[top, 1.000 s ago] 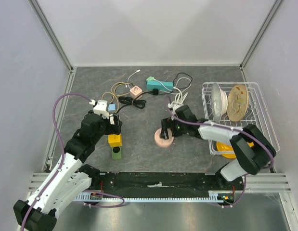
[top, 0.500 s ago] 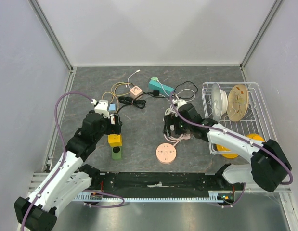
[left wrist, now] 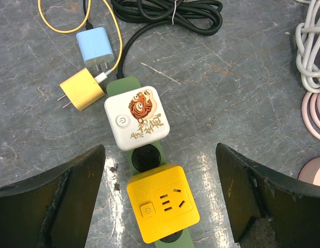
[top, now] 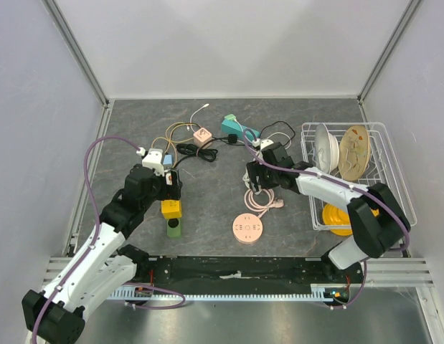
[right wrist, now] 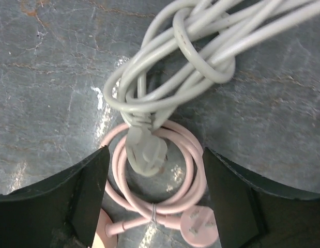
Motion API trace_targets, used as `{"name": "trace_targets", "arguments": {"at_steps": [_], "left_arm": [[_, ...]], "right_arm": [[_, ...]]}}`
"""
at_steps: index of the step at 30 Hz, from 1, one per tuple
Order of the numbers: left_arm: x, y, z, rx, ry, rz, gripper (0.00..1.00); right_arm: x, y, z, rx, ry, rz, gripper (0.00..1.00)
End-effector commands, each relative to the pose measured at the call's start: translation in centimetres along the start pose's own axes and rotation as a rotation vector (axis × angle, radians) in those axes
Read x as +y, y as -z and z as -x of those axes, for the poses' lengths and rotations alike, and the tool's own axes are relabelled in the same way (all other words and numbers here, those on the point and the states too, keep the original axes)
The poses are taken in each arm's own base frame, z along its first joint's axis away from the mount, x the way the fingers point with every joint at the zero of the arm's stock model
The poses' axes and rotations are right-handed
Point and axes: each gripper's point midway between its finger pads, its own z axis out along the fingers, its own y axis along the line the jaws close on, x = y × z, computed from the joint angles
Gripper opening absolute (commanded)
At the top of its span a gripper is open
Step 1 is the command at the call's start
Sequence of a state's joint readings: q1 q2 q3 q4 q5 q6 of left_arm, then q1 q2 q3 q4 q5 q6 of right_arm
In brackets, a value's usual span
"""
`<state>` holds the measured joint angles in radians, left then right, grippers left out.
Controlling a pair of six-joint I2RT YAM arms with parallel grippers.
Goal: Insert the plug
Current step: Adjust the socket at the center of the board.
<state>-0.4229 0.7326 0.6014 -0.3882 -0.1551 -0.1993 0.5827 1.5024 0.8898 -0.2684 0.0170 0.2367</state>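
A grey-white plug (right wrist: 145, 150) on a knotted white cord (right wrist: 185, 57) lies on the table, over a coiled pink cord (right wrist: 165, 199) with a round pink plug (right wrist: 198, 226). My right gripper (right wrist: 155, 170) is open, straddling the white plug without touching it; in the top view it (top: 256, 180) hovers above the pink coil (top: 261, 201). My left gripper (left wrist: 160, 170) is open above a green power strip (left wrist: 149, 157), which carries a white tiger cube (left wrist: 136, 124) and a yellow socket cube (left wrist: 162, 209). In the top view the left gripper (top: 168, 188) sits just behind the yellow cube (top: 171, 208).
A round pink socket disc (top: 247, 227) lies near the front. A blue charger (left wrist: 95, 46) and a yellow charger (left wrist: 81, 92) sit beside the strip. A black cord (top: 196, 152), a teal strip (top: 239, 128) and a small pink cube (top: 201, 135) lie behind. A wire dish rack (top: 383, 129) stands right.
My right gripper left the pink disc, which now lies nearer the front, and moved back over the cords, its jaws narrowing slightly. The left arm has stayed still.
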Motion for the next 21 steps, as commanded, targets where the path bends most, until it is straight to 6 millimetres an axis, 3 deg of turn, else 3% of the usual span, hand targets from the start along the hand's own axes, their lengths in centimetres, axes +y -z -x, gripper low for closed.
{"name": "trace_targets", "arguments": {"at_steps": [1, 7, 9, 12, 17, 21], "left_arm": [[0.1, -0.1, 1.1, -0.035, -0.019, 0.008, 0.93], [0.1, -0.1, 1.2, -0.038, -0.020, 0.009, 0.93], [0.2, -0.1, 1.1, -0.037, -0.021, 0.011, 0.93], [0.2, 0.0, 1.2, -0.038, -0.020, 0.011, 0.93], [0.3, -0.1, 1.2, -0.038, -0.022, 0.019, 0.93], [0.4, -0.1, 1.1, -0.034, -0.023, 0.021, 0.93]], "right_arm": [[1.5, -2.0, 2.7, -0.051, 0.025, 0.060, 0.78], [1.6, -4.3, 2.3, -0.012, 0.027, 0.061, 0.64], [2.0, -4.4, 2.3, -0.003, 0.024, 0.084, 0.54], [2.5, -3.5, 3.1, -0.020, 0.014, 0.106, 0.36], [3.3, 0.0, 5.4, -0.055, 0.021, 0.133, 0.07], [3.4, 1.5, 8.3, -0.105, 0.004, 0.165, 0.00]]}}
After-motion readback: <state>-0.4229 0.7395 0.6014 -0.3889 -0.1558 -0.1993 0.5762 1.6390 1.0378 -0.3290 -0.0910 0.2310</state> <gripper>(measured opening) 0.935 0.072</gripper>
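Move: The neck of the white cable's plug lies about 2 cm ahead of the right hand, 2 cm to its left and 4 cm below. On the table, the pink cord coil is some 4 cm back, and the round pink socket about 10 cm back and 3 cm left of this hand. From the left hand, the white plug's neck is roughly 19 cm right, 1 cm ahead and 12 cm down. The right hand dips about 4 cm, forward-left, pinches the white cable at the plug's neck and rises 3 cm. ##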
